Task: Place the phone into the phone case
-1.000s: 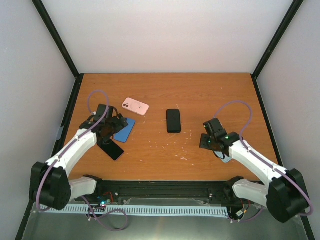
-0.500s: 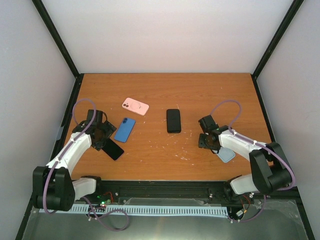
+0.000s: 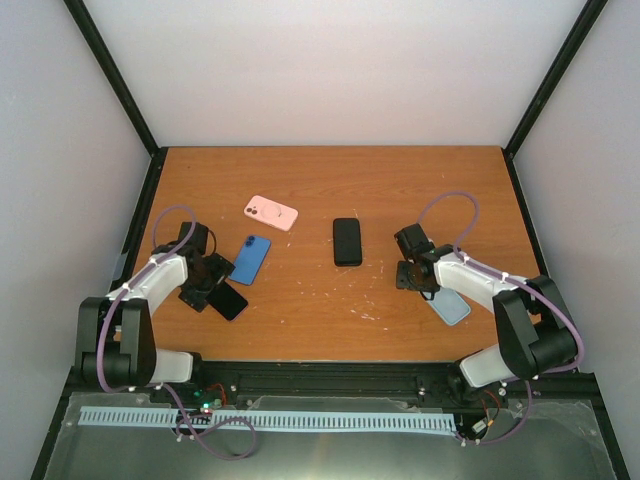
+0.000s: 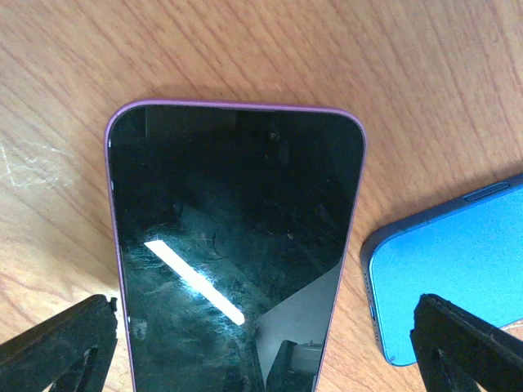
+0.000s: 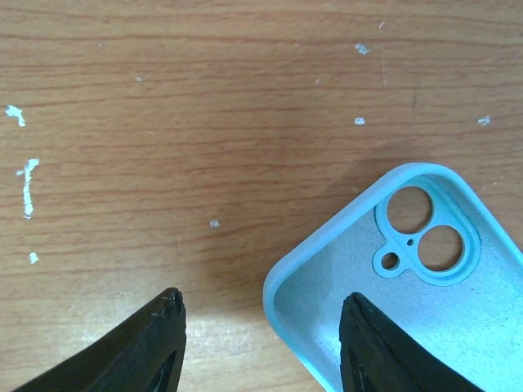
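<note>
A dark-screened phone (image 4: 237, 245) with a purple rim lies face up on the table; it also shows near the left arm (image 3: 230, 301). My left gripper (image 4: 261, 359) (image 3: 203, 283) is open, one finger on each side of that phone's lower part, not gripping it. An empty light-blue phone case (image 5: 409, 286) (image 3: 449, 306) lies inside up, camera holes showing. My right gripper (image 5: 261, 347) (image 3: 413, 275) is open low over the case's corner: one finger over its inside, the other over bare wood.
A blue phone (image 3: 250, 259) (image 4: 458, 269) lies back up just right of the dark phone. A pink cased phone (image 3: 271, 212) and a black phone (image 3: 347, 241) lie farther back. Black frame posts and white walls enclose the wooden table (image 3: 330, 180).
My left gripper has moved to the front and left, off the blue phone and over the dark phone. The right gripper moved lower, uncovering more of the light-blue case.
</note>
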Available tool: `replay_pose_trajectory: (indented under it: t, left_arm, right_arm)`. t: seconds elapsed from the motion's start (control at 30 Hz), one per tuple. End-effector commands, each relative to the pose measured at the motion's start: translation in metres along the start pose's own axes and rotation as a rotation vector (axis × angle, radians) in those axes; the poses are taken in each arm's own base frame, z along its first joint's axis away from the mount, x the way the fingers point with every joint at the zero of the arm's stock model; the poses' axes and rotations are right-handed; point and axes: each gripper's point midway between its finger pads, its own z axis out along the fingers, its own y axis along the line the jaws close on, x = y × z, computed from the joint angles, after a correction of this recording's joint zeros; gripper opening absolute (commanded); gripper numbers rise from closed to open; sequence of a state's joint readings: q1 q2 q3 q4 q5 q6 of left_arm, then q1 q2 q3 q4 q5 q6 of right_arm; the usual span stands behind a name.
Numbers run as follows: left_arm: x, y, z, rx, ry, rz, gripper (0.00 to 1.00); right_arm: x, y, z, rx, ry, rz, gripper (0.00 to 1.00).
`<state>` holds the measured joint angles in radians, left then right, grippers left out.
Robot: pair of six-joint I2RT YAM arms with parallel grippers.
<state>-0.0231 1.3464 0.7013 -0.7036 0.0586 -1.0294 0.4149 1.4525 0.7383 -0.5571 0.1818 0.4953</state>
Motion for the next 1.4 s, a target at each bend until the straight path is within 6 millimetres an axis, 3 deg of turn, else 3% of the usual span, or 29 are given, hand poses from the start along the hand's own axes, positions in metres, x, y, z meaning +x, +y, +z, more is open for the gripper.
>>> replay_pose_trajectory:
  t: [0.0, 0.17, 0.37, 0.47, 0.57, 0.7, 0.87, 1.13, 1.37]
  left_arm:
    - [-0.006, -0.004, -0.005, 0.003, -0.008, -0.024, 0.99]
    - [-0.005, 0.000, -0.004, -0.010, -0.012, -0.030, 1.00]
    - [-0.009, 0.002, -0.009, -0.018, -0.036, -0.036, 0.99]
    - [-0.009, 0.000, -0.011, -0.009, -0.039, -0.028, 0.99]
    - [-0.010, 0.000, -0.011, -0.008, -0.044, -0.018, 1.00]
    - [-0.010, -0.002, -0.015, 0.010, -0.053, -0.010, 0.99]
    - [-0.009, -0.004, -0.019, 0.031, -0.049, -0.018, 1.00]
    - [-0.003, 0.000, -0.010, 0.027, -0.024, -0.041, 0.99]
    - [0.001, 0.017, -0.004, -0.097, 0.013, -0.093, 0.99]
  right_arm:
    - [-0.005, -0.008, 0.006, 0.053, 0.002, -0.012, 0.52]
    - [0.001, 0.000, 0.014, 0.010, 0.033, -0.025, 0.43]
    - [0.005, 0.012, 0.009, -0.072, 0.035, -0.015, 0.13]
    - [0.008, 0.018, 0.008, -0.107, 0.050, 0.002, 0.04]
    - [0.009, 0.030, 0.004, -0.176, 0.062, 0.050, 0.03]
    - [0.009, 0.075, -0.022, -0.438, 0.059, 0.185, 0.03]
    - [0.002, 0.106, -0.047, -0.616, 0.036, 0.385, 0.03]
    - [0.011, 0.130, -0.039, -0.626, 0.106, 0.635, 0.03]
    - [0.006, 0.136, -0.034, -0.534, 0.145, 0.678, 0.03]
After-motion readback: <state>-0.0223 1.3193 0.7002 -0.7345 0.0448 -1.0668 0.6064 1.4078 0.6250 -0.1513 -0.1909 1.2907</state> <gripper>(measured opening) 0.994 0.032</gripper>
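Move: The light-blue phone case lies about 8 cm to the right of the right hand and 5 cm nearer the base, 2 cm below, its left corner between the open fingers. The finished black cased phone sits about 18 cm left of this hand and 12 cm ahead, the blue-backed phone about 46 cm left and 7 cm ahead. From the left hand the case lies roughly 64 cm to the right and 4 cm back. Lower the right gripper a little over 1 cm onto the left corner of the light-blue case and shut the fingers on its rim. Keeping the pinch, carry the corner about 13 cm left, rising some 3 cm, passing on the base side of the black cased phone, while rolling the wrist about 40 degrees so the fingertips point down-left and turning it some 20 degrees clockwise. ##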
